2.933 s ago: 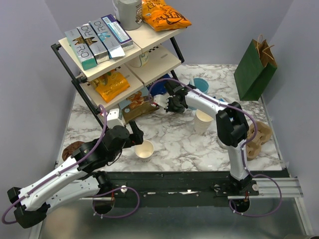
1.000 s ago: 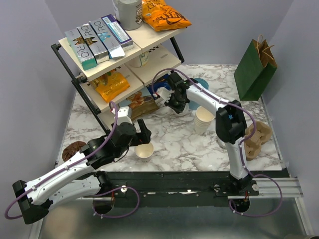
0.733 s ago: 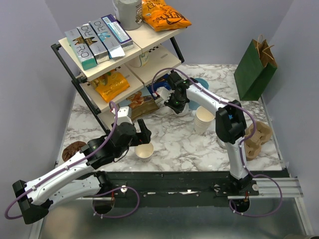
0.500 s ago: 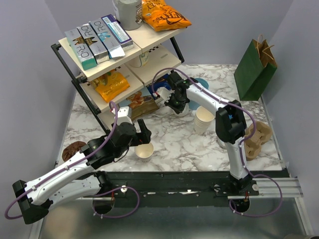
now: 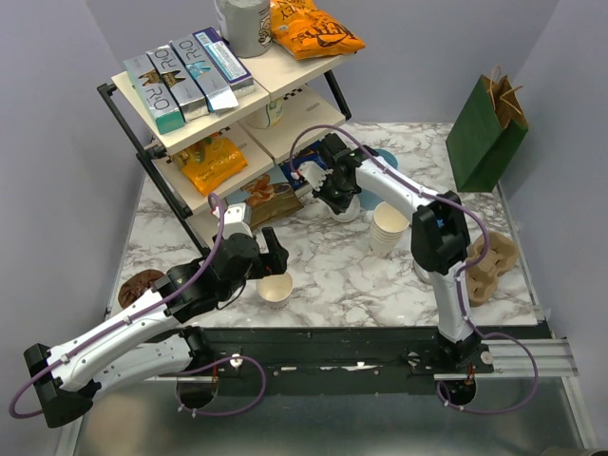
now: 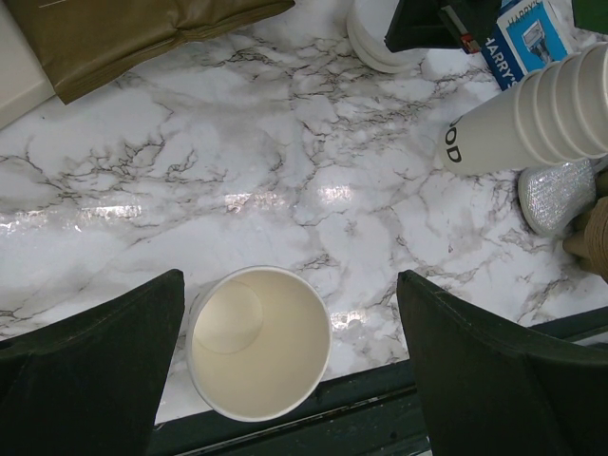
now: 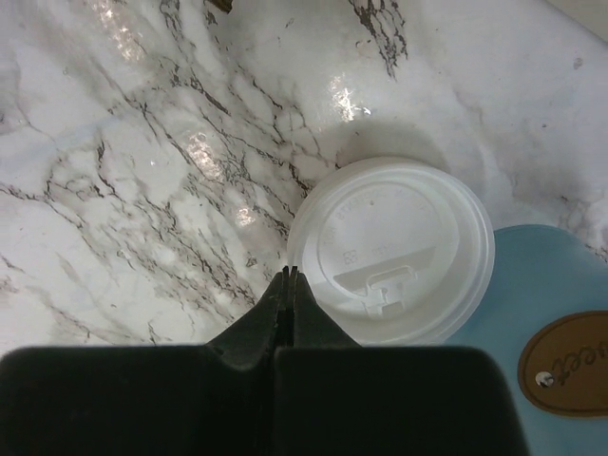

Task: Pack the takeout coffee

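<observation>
The takeout coffee's cup (image 5: 275, 288) is a small cream paper cup standing open-topped and lidless near the table's front edge. In the left wrist view this cup (image 6: 258, 342) sits below and between the wide-apart fingers of my open left gripper (image 6: 290, 285), without touching them. A round white plastic lid (image 7: 391, 249) lies flat on the marble. My right gripper (image 7: 288, 273) is shut, its tips hovering above the lid's left rim; nothing shows between them. From above, the right gripper (image 5: 334, 201) hovers over the lid (image 5: 349, 213) by the shelf rack.
A stack of lidless cream cups (image 5: 387, 231) stands right of centre. Behind it is a light blue cup (image 5: 385, 161). A green paper bag (image 5: 486, 128) stands back right, with a cardboard cup carrier (image 5: 489, 266) at the right edge. The shelf rack (image 5: 228, 104) fills the back left.
The right gripper's fingers have closed fully at the lid's rim. The left arm has held still over the cup for the last second, after shifting right earlier.
</observation>
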You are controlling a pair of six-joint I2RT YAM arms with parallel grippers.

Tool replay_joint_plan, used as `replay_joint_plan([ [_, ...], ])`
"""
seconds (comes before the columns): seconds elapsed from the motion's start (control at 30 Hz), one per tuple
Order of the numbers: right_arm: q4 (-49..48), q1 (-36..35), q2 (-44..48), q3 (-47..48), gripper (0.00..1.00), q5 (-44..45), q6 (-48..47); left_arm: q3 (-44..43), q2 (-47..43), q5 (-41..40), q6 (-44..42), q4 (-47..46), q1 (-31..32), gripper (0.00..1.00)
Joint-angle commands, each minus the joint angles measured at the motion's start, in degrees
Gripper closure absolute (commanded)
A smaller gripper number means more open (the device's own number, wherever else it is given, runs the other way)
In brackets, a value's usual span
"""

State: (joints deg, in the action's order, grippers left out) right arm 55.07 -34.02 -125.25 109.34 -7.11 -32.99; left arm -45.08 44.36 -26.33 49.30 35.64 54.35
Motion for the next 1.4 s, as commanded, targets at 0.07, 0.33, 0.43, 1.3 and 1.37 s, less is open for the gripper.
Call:
replay_joint_plan([
  [0.07, -1.46, 0.27, 4.14, -1.32, 0.99, 1.49, 1.97, 0.43, -0.33, 0.75, -0.69, -1.01, -0.21, 0.01],
  [0.33, -2.07, 0.27, 3.87, -3.77, 0.9, 5.26, -0.05, 0.61, -0.5, 0.57, -0.69, -0.83, -0.21, 0.01],
  [0.43, -5.5, 0.36, 3.7, -3.52, 0.76, 12.02, 4.67, 0.61, -0.41, 0.4, -0.69, -0.83, -0.21, 0.01],
  [1.3, 2.94, 0.53, 1.33, -0.27, 0.63, 36.64, 63.49, 1.22, -0.94, 0.93, -2.72, -1.98, -0.29, 0.01],
  [1.37, 2.76, 0.71, 1.06, -0.27, 0.62, 36.12, 64.97, 1.14, -0.94, 0.84, -2.63, -1.89, -0.29, 0.01],
])
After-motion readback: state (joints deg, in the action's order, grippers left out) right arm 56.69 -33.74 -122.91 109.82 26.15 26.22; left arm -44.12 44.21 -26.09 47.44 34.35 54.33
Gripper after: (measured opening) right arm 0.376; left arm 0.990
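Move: The white cup lid lies just beside the shut right fingers, its middle about 3 cm ahead, 2 cm to their right and 2 cm below. The blue cup stands about 5 cm ahead and 9 cm to the right of this hand, and the paper-cup stack some 8 cm back and 10 cm right. From the idle left hand the lid is roughly 22 cm ahead, 16 cm right and 15 cm lower. Rightward towards the blue cup, about 6 cm in all, goes the right hand: it first lifts slightly and dips, swings up and forward over the lid's surroundings, then eases partway back and down, ending some 3 cm higher and farther out. Meanwhile the wrist spins clockwise by some 65 degrees and the shut fingers open to over a third, ending empty between lid and blue cup. ##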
